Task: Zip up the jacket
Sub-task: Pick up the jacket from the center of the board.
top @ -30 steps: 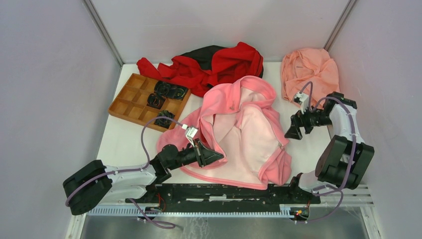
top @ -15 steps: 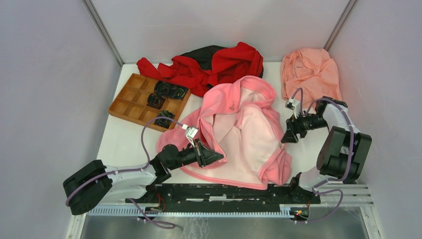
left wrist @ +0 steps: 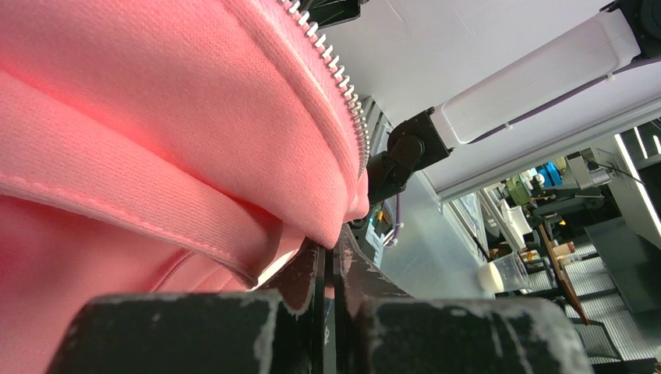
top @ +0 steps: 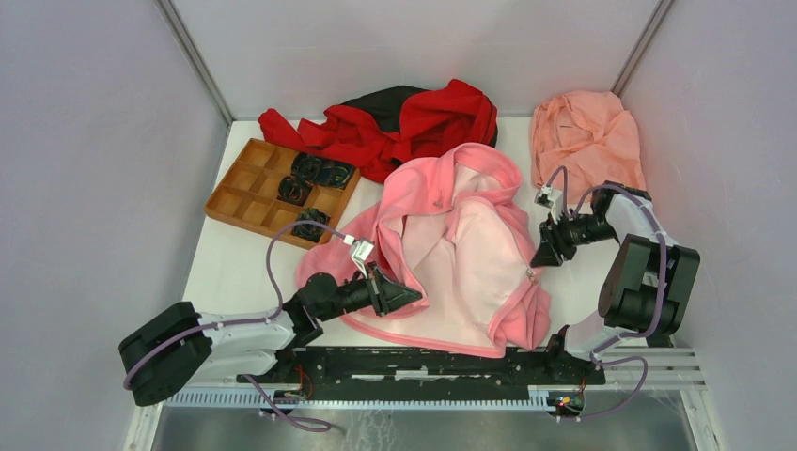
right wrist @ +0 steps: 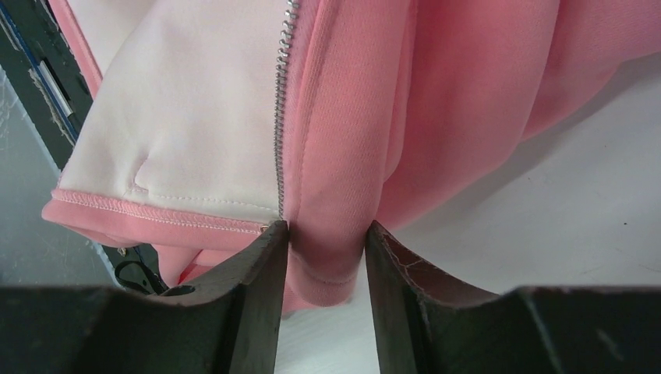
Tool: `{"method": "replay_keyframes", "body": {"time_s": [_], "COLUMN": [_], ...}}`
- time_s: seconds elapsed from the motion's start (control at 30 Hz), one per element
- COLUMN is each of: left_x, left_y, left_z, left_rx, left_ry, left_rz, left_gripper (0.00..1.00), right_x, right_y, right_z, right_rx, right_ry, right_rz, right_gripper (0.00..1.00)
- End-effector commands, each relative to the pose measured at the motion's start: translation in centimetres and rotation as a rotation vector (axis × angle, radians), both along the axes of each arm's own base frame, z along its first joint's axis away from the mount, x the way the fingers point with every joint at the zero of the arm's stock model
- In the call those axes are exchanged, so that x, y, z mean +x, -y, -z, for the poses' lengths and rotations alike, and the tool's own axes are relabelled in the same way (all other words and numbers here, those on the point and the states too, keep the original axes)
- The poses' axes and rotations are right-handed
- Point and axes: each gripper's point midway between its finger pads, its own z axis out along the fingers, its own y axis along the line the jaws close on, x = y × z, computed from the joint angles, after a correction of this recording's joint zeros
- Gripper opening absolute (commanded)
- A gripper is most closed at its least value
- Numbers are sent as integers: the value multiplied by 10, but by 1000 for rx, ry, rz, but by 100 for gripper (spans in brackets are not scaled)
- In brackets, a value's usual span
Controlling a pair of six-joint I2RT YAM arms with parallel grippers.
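Note:
The pink jacket (top: 461, 254) lies open in the middle of the table, pale lining up. My left gripper (top: 406, 296) is at its left front edge and is shut on the pink fabric (left wrist: 156, 117); the jaws (left wrist: 329, 253) pinch the cloth just below the zipper teeth (left wrist: 343, 86). My right gripper (top: 543, 256) is at the jacket's right front edge, low on the zipper. Its jaws (right wrist: 326, 230) are half closed and straddle a fold of pink fleece (right wrist: 335, 117) beside the zipper teeth (right wrist: 282, 101). The fold touches the left finger, and a little slack shows lower down by the right finger.
A red-and-black garment (top: 404, 122) lies at the back. A salmon cloth (top: 583, 136) sits at the back right, just behind the right arm. An orange compartment tray (top: 246, 193) holding black parts stands to the left. Walls close in both sides.
The right gripper has moved left onto the jacket's right edge and its jaws have narrowed around the fold. The left gripper has not moved.

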Motion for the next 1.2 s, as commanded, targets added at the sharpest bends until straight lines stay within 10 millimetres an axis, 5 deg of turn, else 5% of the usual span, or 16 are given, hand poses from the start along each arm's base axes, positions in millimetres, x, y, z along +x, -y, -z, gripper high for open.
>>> {"method": "replay_keyframes", "body": {"time_s": [0.0, 0.5, 0.83, 1.17], "left_x": [4, 4, 1, 4], "left_y": [-4, -6, -4, -9], "left_z": [-5, -6, -24, -51], "left_rx": [-7, -9, -50, -121], "left_ry": [61, 72, 139, 220], "left_rz": [-25, -31, -7, -40], "left_gripper": [2, 2, 2, 2], "right_x": [0, -4, -4, -20], "right_y": [0, -7, -26, -86], "right_z": [2, -15, -56, -92], "right_rx": [-9, 34, 83, 286], "right_ry": [-3, 14, 129, 179], "right_rz": [-11, -29, -28, -135], "right_gripper": [44, 0, 0, 0]}}
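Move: The jacket's zip edge, near where the zip meets the hem band, already lies between the right hand's half-open fingers, about 1 cm below and 1 cm left of the hand point. The hood lies some 21 cm ahead and 12 cm left of that hand, and the peach garment about 25 cm ahead and 11 cm right. From the left hand, which already holds the opposite front edge, that zip edge is roughly 25 cm right, 7 cm ahead and 6 cm lower. The right fingers shut on the folded zip edge and pinch it, the hand staying put while they close. Still gripping, the hand then lifts about 6 cm, straight up at first, then swings about as far left towards the left hand, drawing slightly back and rolling some 10 degrees. The left hand keeps its pinch on the opposite edge and rises about 2 cm late on. ##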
